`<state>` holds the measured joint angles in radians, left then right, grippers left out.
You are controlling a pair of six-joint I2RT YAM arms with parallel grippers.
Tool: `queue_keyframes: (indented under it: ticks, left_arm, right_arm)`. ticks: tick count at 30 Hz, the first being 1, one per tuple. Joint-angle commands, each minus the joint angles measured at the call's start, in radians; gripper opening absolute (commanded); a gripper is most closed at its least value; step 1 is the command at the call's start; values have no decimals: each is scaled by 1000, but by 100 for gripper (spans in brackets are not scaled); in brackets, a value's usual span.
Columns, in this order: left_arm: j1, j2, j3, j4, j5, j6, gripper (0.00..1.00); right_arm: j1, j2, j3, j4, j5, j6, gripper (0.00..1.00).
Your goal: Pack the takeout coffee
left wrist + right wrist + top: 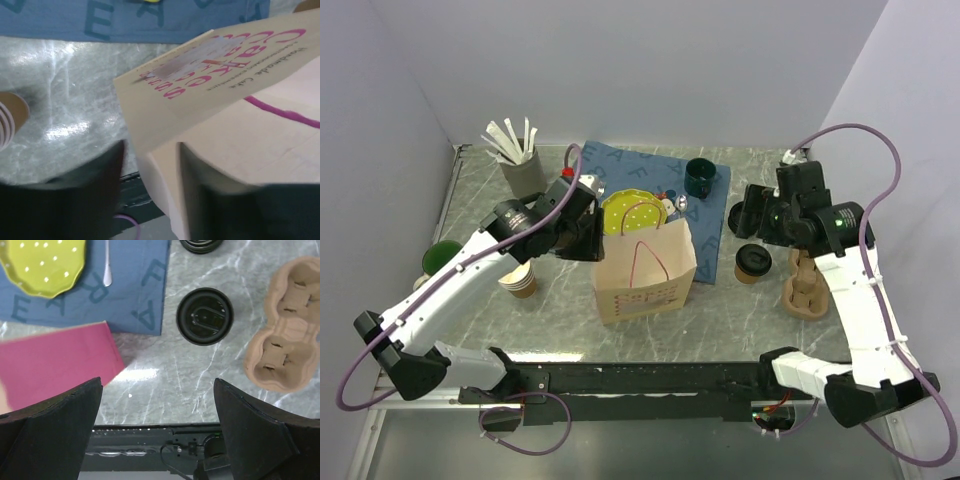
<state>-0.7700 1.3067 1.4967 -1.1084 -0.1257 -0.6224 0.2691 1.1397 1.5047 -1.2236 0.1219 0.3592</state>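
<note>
The takeout coffee (pixel 752 262), a brown paper cup with a black lid, stands on the marble table right of the paper bag (pixel 645 270). From the right wrist its lid (pixel 205 316) shows from above, ahead of the fingers. My right gripper (pixel 750 215) hovers open just behind the cup, empty (pixel 158 385). My left gripper (pixel 588 235) is at the bag's upper left rim. In the left wrist view its jaws (pixel 150 170) straddle the bag's edge (pixel 225 100), with a gap still showing beside the left finger.
A cardboard cup carrier (pixel 807 285) lies right of the coffee. On the blue cloth (pixel 710 215) are a yellow plate (pixel 632 212) and a dark green mug (pixel 699 177). Stacked paper cups (pixel 520 280) stand left of the bag, and a utensil holder (pixel 520 160) at the back left.
</note>
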Motion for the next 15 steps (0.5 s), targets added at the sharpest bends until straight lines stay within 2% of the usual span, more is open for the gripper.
queue_keyframes:
  ticks: [1, 2, 6, 10, 15]
  left_arm:
    - [1, -9, 89, -16, -89, 10, 79]
    - [1, -9, 109, -18, -112, -5, 86]
    - [1, -14, 145, 15, -106, -7, 99]
    - [1, -35, 137, 68, -136, -11, 97]
    - [3, -95, 45, 131, -236, 1, 97]
  right_arm:
    - [-100, 20, 20, 1, 7, 17, 100]
    - [-151, 25, 9, 7, 8, 11, 100]
    - [-244, 78, -20, 15, 54, 15, 99]
    - [-301, 153, -72, 85, 127, 38, 99]
    - [-441, 225, -164, 193, 30, 69, 93]
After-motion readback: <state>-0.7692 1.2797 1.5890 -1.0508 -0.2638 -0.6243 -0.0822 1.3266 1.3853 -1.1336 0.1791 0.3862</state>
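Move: From the right hand, open and empty, the pulp cup carrier lies roughly 20 cm to the right, 8 cm ahead and 25 cm below. The lidded coffee cup stands 6 cm right and 8 cm ahead, the spare black lids 6 cm right and 22 cm ahead. The left hand, half open at the paper bag's left rim, has the bag's middle 11 cm to its right and 12 cm down, level fore and aft; the paper cups stand 19 cm left, 3 cm ahead. The right hand sweeps about 10 cm to the right while sinking some 8 cm, ever faster, and edging forward, heading over towards the pulp carrier with its fingers kept wide open, the wrist turning over 20 degrees clockwise and its tips dipping. Meanwhile the left hand spreads its half-open fingers fully, letting the bag's left rim come free, and rises about 5 cm with a smaller push forward, its fingertips lifting some 10 degrees. ##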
